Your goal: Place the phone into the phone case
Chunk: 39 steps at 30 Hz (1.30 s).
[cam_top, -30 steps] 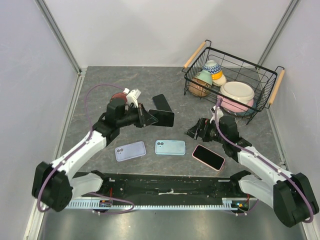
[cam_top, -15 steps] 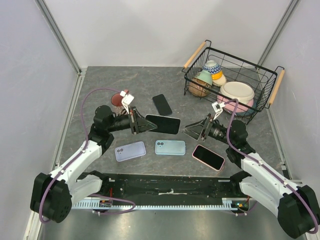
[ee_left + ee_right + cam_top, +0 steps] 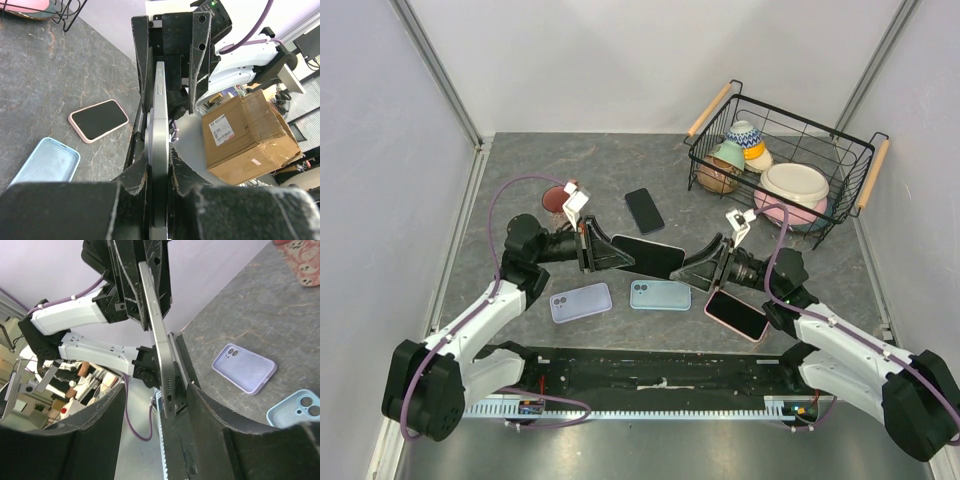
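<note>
A black phone with a silver rim (image 3: 648,256) hangs above the table, and my left gripper (image 3: 612,254) is shut on its left end. Seen edge-on in the left wrist view, the phone (image 3: 159,125) is pinched between both pads of the left gripper (image 3: 159,167). My right gripper (image 3: 697,268) has reached the phone's free end. In the right wrist view the phone (image 3: 159,340) stands between the jaws of the right gripper (image 3: 158,388), which are open with a gap on each side. Two empty phone cases lie below, a lavender case (image 3: 581,301) and a light blue case (image 3: 660,294).
A pink-cased phone (image 3: 737,314) lies right of the blue case, under the right arm. Another black phone (image 3: 644,210) lies further back. A wire basket (image 3: 787,172) holding bowls stands at the back right. A small red dish (image 3: 554,197) sits at the back left.
The right gripper has swung left and up to the held phone's free end, its jaws narrowing around it. The left gripper has shifted the phone slightly forward and kept hold of it.
</note>
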Each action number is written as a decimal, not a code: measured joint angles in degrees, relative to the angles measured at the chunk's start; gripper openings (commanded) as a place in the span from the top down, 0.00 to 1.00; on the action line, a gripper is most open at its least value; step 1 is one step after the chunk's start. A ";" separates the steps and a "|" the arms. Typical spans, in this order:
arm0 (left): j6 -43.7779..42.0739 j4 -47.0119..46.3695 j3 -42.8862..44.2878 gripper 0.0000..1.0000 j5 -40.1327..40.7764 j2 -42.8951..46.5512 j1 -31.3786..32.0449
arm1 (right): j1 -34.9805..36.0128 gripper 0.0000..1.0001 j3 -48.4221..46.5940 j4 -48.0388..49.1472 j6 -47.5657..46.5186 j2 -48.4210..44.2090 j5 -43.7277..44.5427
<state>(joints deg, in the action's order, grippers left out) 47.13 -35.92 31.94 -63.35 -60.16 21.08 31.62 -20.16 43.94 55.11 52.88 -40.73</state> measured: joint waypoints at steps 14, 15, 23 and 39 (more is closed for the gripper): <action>3.21 -1.33 -0.52 0.98 -1.55 -0.63 -0.22 | 3.30 1.00 0.09 3.52 -1.05 3.67 0.07; 3.21 -1.46 -0.52 0.98 -1.62 -0.66 -0.22 | 3.30 1.00 0.09 3.50 -1.16 3.65 0.09; 1.60 0.52 -0.50 0.36 -1.27 -1.01 -0.26 | 3.43 1.00 0.07 2.97 -1.25 3.76 0.02; -14.19 32.70 3.52 0.30 26.05 11.26 -0.11 | 3.69 1.00 -4.11 -13.81 -9.22 6.10 3.06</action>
<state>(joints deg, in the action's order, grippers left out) 32.95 -3.22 35.46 -37.30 -48.90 20.97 35.31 -24.27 30.13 45.89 58.98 -37.67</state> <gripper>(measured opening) 0.706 0.048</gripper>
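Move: Some 6 cm to the right hand's left and 2 cm ahead, at its own height, is the middle of the phone; its near end lies between the open fingers. About 20 cm lower on the table, the light blue phone case lies 4 cm left and 1 cm back, the peach-cased phone 14 cm right and 6 cm back. For the left hand, which grips its other end, the phone's middle is about 5 cm right, level ahead and in height. Closing on the phone's right end after easing about 1.5 cm left and a little back, the right hand pinches it while the left holds still. The left fingers then open wide, let go, and the left hand draws off forward and left, about 5 cm, sinking slightly and swinging some 25 degrees counter-clockwise. The right meanwhile lowers the phone about 4 cm towards the light blue case, fingertips dipping. ##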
